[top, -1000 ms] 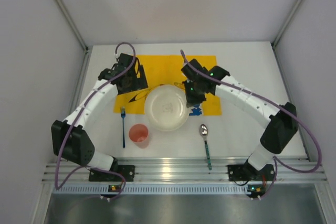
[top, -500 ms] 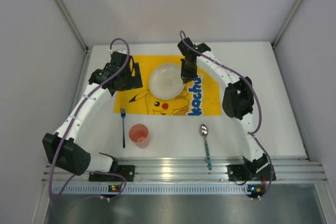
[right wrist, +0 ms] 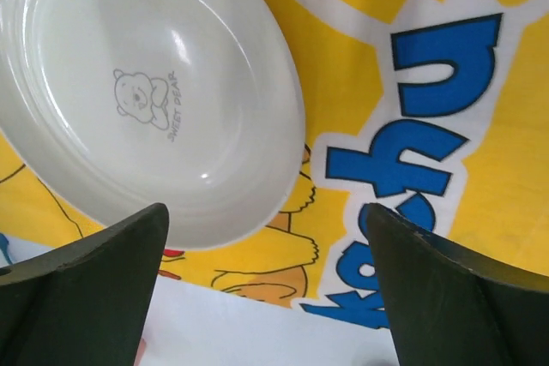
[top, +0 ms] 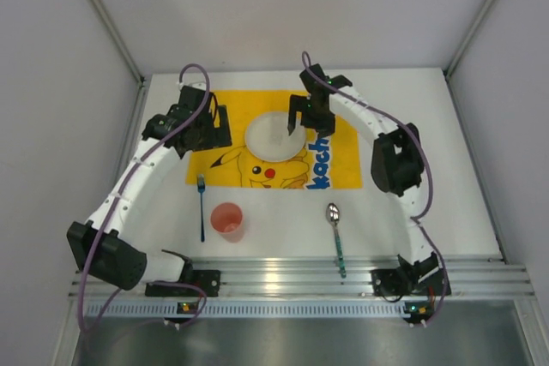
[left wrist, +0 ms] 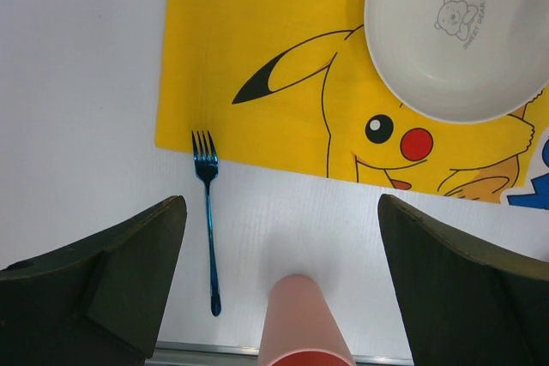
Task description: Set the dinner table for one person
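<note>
A white plate (top: 274,136) with a small bear print lies on the far middle of the yellow cartoon placemat (top: 249,169), which covers the back of the white dinner table (top: 455,152). My right gripper (top: 300,126) hovers open just above the plate's right rim; in the right wrist view the plate (right wrist: 146,92) lies beyond the open gripper (right wrist: 264,208), with nothing between the fingers. My left gripper (top: 210,136) stands open over the placemat's left edge. In the left wrist view that gripper (left wrist: 279,203) is empty, with the plate (left wrist: 455,32) at upper right.
A blue fork (top: 202,207) lies on the table left of the pink cup (top: 227,221). A spoon (top: 335,233) with a green handle lies near the front rail (top: 274,279). In the left wrist view the fork (left wrist: 207,212) and the cup (left wrist: 302,323) sit between the fingers' lines of sight.
My right arm carried the plate from above the table's middle to the far part of the placemat, set it down and opened. The left arm drew slightly back and to the left.
</note>
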### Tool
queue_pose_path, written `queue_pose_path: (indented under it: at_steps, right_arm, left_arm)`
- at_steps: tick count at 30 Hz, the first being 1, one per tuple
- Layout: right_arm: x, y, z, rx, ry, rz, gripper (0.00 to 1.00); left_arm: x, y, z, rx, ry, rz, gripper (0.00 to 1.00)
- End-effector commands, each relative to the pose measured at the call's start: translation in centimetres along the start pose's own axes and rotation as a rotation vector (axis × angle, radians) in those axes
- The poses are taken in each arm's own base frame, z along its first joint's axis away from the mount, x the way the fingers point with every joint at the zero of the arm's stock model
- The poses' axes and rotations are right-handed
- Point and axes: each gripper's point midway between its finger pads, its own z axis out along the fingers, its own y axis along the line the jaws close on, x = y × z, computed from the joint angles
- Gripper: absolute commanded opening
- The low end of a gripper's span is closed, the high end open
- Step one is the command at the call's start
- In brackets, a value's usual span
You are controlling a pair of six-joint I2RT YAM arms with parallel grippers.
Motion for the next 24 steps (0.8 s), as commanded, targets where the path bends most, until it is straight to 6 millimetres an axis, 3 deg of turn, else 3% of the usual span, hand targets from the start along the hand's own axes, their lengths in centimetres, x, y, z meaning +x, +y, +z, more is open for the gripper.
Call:
queue_pose_path:
  at_steps: [1,2,3,5,6,8,9,11,12,15,17,18,21,24]
  right_arm:
    - [-1.9,1.7,-11.3,-0.063,-0.268,-0.115,0.99]
    - [-1.1,2.1,-12.6,-0.086,-0.292,-0.154,1.00]
    - [-0.1,4.4,-14.1,-0.183,-0.320,-0.201,1.00]
    - [3.7,5.4,-16.2,-0.292,-0.295,-0.259,1.00]
    - [6.2,7.4,-16.9,-0.400,-0.245,-0.299,1.00]
    - [10.3,7.8,-16.6,-0.474,-0.148,-0.328,0.98]
    - [13.1,9.5,-17.2,-0.559,-0.088,-0.380,0.98]
    - [16.9,9.8,-15.8,-0.583,0.004,-0.430,0.98]
    - [19.6,10.7,-15.5,-0.609,0.064,-0.484,0.97]
    - [24.3,12.1,-14.2,-0.620,0.162,-0.587,0.97]
    - [25.4,13.2,-13.8,-0.618,0.173,-0.624,0.96]
    - [26.3,13.6,-12.6,-0.591,0.189,-0.640,0.96]
    - [26.6,14.9,-11.8,-0.574,0.199,-0.647,0.94]
    - [27.2,16.1,-11.1,-0.572,0.221,-0.681,0.93]
  left_arm:
    - [-0.9,-1.1,0.2,0.036,-0.012,0.006,0.99]
    - [-0.9,-1.2,0.4,0.038,-0.009,0.007,0.99]
    - [-1.0,-1.4,0.6,0.041,-0.013,0.003,0.99]
    - [-1.2,-1.7,1.2,0.043,-0.011,0.006,0.99]
    - [-1.3,-1.8,1.5,0.044,-0.009,0.008,0.99]
    - [-1.7,-2.1,2.0,0.039,-0.008,0.014,0.99]
    - [-2.7,-2.1,1.9,0.029,-0.030,0.021,0.99]
    - [-3.5,-1.8,2.4,-0.008,-0.036,0.033,0.99]
    - [-5.0,-1.7,1.8,-0.027,-0.073,0.034,0.99]
    - [-8.0,2.0,0.5,-0.263,-0.168,-0.020,0.99]
    - [-9.4,4.3,-0.4,-0.378,-0.229,-0.066,0.99]
    - [-10.0,5.2,-0.5,-0.377,-0.237,-0.092,0.99]
    - [-9.7,5.2,0.0,-0.327,-0.200,-0.123,0.99]
    - [-8.0,5.2,0.1,-0.305,-0.163,-0.153,0.98]
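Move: The cup I'm going for stands about 30 cm back and 20 cm left of my right hand, its middle some 2 cm higher. The fork lies 8 cm to the left of the cup and 6 cm farther out. The plate's middle is about 9 cm left and 1 cm ahead of this hand, and the spoon about 30 cm back and 9 cm right. From my left hand, the cup is roughly 17 cm back, 4 cm right and 12 cm below. My right hand leaves the plate it has already released and sweeps back about 30 cm and left 12 cm towards the cup. It arcs up some 16 cm on the way, then sinks to finish low at the cup's right side, turning about 45 degrees counter-clockwise with its fingers still wide. My open left hand dips slightly, then clears away forward, left and up. ##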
